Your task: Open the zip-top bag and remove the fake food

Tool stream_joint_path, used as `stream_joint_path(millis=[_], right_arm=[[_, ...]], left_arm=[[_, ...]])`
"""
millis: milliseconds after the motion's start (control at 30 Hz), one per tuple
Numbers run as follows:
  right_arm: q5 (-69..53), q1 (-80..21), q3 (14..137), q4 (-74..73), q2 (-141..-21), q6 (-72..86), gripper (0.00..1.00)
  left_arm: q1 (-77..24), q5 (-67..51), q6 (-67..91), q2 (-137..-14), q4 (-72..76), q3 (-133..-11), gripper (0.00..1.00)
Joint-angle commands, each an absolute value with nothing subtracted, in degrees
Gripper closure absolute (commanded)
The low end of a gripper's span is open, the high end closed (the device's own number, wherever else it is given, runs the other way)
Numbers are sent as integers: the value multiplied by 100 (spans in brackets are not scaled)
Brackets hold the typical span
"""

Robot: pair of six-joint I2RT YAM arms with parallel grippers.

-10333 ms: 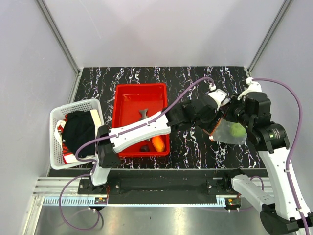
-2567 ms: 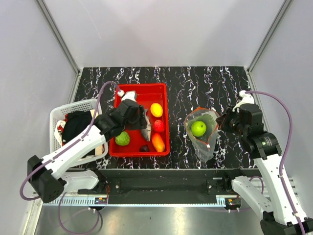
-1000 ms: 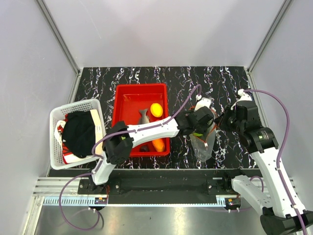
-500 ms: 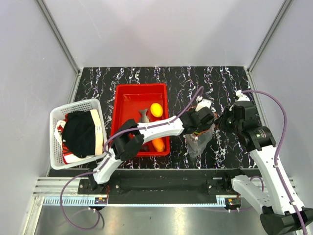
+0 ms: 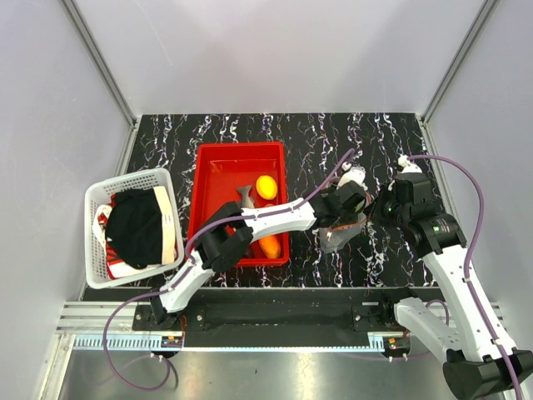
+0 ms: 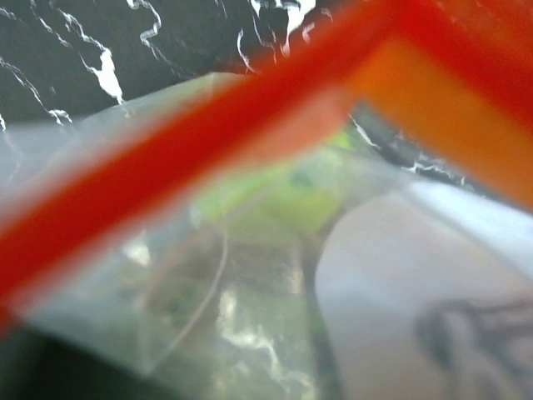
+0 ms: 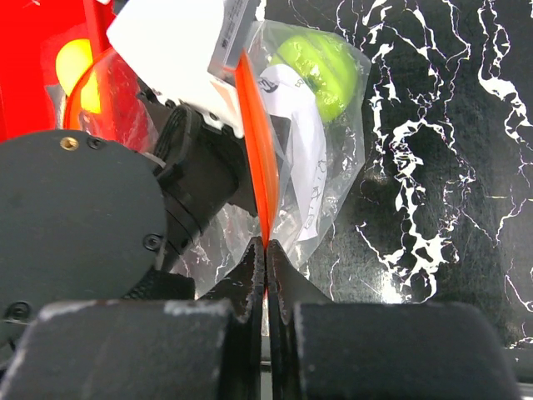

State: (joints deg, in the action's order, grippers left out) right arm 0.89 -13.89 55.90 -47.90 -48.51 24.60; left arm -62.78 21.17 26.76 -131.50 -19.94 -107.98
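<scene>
The zip-top bag (image 5: 337, 240) lies right of the red tray, its mouth held open. My right gripper (image 5: 376, 210) (image 7: 266, 243) is shut on its orange zip strip (image 7: 254, 125). My left gripper (image 5: 344, 207) reaches into the mouth; a printed white paper (image 7: 287, 117) shows through the film beside a green fruit (image 7: 321, 58). In the left wrist view the strip (image 6: 166, 175), the blurred green fruit (image 6: 275, 187) and the white paper (image 6: 416, 275) fill the frame. I cannot tell whether the fingers hold the fruit. A yellow fruit (image 5: 266, 187), a grey fish (image 5: 244, 197) and an orange piece (image 5: 269, 246) lie in the tray.
The red tray (image 5: 237, 148) sits left of centre, with my left arm stretched across its near right corner. A white basket (image 5: 125, 179) holding a dark cloth (image 5: 133, 225) stands at the far left. Grey walls close in the black marbled table.
My left gripper has pushed further into the bag, and from above the green fruit is now hidden under it. The bag has bunched up shorter. My right gripper kept its hold on the strip.
</scene>
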Motion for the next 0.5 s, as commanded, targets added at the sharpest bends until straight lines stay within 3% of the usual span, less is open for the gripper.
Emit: stream_joint_path(millis=[0,133,167,467], right_arm=[[123,-1397,5686,-4685,-4816,2382,100],[193,-1397,5757,-4702,-4843,2338,100],[211,-1389,5766,-4702,-4851,2329,100],[-199,-1397,5941,-4816,-4685,2346,100]], left_arm=[[-6223,2338,2391,-13105,-1433,-10767,66],[-6223,2452,2399,-12692,-1362,-10407,97],[-6223,2443,2417,-12604,-1354,-10302,100],[-6381,2197,2925,-11365,-1529,-9231,100]])
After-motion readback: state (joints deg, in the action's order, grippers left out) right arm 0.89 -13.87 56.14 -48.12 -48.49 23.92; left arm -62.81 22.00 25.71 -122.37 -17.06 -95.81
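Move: The green apple lies in the bottom of the clear bag, about 4 cm ahead of the left hand point, 2 cm to its right and 3 cm lower. The bag rim in the right fingers is roughly 7 cm back, 1 cm right and 13 cm above the left hand. In the tray the lemon sits some 22 cm left and 9 cm ahead. From the right hand the apple is about 10 cm straight ahead and 17 cm down. After barely easing forward inside the bag, the left hand snaps its half-open fingers fully shut just short of the green apple, then draws away about 4 cm to the left and a little back, dipping slightly before rising at the end. The right hand stays put, still pinching the orange-zipped rim. ##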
